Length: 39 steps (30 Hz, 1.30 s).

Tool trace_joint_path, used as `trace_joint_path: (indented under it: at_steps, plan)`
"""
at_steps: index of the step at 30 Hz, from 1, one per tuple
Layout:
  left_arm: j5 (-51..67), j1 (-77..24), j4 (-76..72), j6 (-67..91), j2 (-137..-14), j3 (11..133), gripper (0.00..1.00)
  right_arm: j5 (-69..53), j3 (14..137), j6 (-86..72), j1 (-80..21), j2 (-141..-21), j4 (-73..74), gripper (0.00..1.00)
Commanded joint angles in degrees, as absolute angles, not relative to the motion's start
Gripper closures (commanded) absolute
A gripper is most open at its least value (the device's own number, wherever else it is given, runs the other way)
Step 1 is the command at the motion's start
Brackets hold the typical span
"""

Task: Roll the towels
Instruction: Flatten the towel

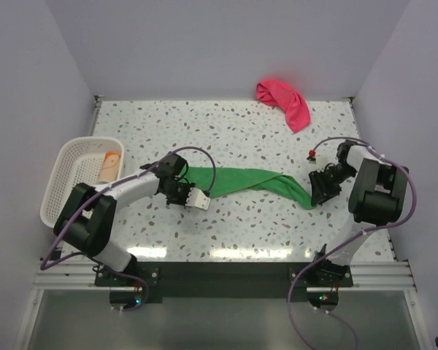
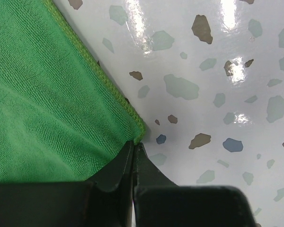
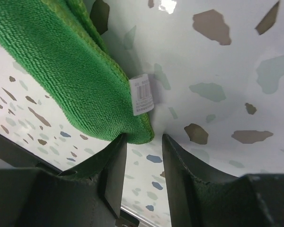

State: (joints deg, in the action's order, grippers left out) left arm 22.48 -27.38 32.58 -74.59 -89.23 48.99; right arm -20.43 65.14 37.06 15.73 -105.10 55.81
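The green towel [image 1: 248, 181] lies stretched in a long, partly folded band across the middle of the table. My left gripper [image 1: 190, 184] is shut on its left corner; the left wrist view shows the jaws [image 2: 134, 144] pressed together at the hem of the green cloth [image 2: 47, 109]. My right gripper [image 1: 314, 198] is at the band's right end. Its jaws [image 3: 144, 137] stand apart, and the green corner [image 3: 71, 71] with its white label [image 3: 143, 94] hangs at the tip of one finger. The pink-red towel [image 1: 285, 102] lies crumpled at the back right. The peach towel [image 1: 111, 166] sits rolled in the basket.
A white mesh basket [image 1: 66, 175] stands at the table's left edge, close to the left arm's elbow. A raised rim [image 1: 226, 100] runs along the back of the speckled table, with walls around. A small red piece [image 1: 311, 154] sits near the right wrist.
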Motion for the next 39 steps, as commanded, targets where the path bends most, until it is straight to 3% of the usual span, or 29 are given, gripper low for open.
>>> trace_joint_path:
  at_steps: [1,10,16,28,39]
  plan:
    - [23.64,-26.89,31.99,-74.44,-88.15,48.78,1.00,-19.87,61.27,36.39,13.54,-103.72,51.69,0.60]
    - [23.64,-26.89,31.73,-71.72,-88.51,49.22,1.00,-12.05,54.76,35.07,8.62,-100.20,45.35,0.68]
    - [24.52,-26.72,31.29,-67.60,-89.12,50.53,1.00,-10.02,51.33,36.03,8.17,-96.60,43.68,1.00]
    - [37.78,-15.83,37.52,-52.56,-93.25,68.19,1.00,-12.30,62.12,35.51,8.79,-84.82,45.53,1.00]
    - [43.32,-9.85,34.72,-39.92,-93.25,73.21,1.00,-9.50,66.09,34.81,10.02,-76.82,37.54,1.00]
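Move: The green towel's near right corner lies almost between the right hand's open fingers, about 1 cm back and 1 cm left of that hand and about 1 cm lower. Its white tag is some 2 cm ahead and 1 cm left of the hand; the pink towel is about 29 cm ahead, 9 cm left. The left hand already pinches the near left corner. The towel's far left corner lies roughly 10 cm ahead of it and 1 cm right; the right hand's corner is about 38 cm right, 2 cm back. Pinching the towel's tagged right corner comes first: the right hand edges 1–2 cm back and left, low over the table, and shuts its fingers on the cloth while the left keeps its grip. Then both lift and carry their corners forward together, the right up about 12 cm and its fingertips swinging forward some 30 degrees, the left up 10 cm and forward 9 cm, turning counter-clockwise. ##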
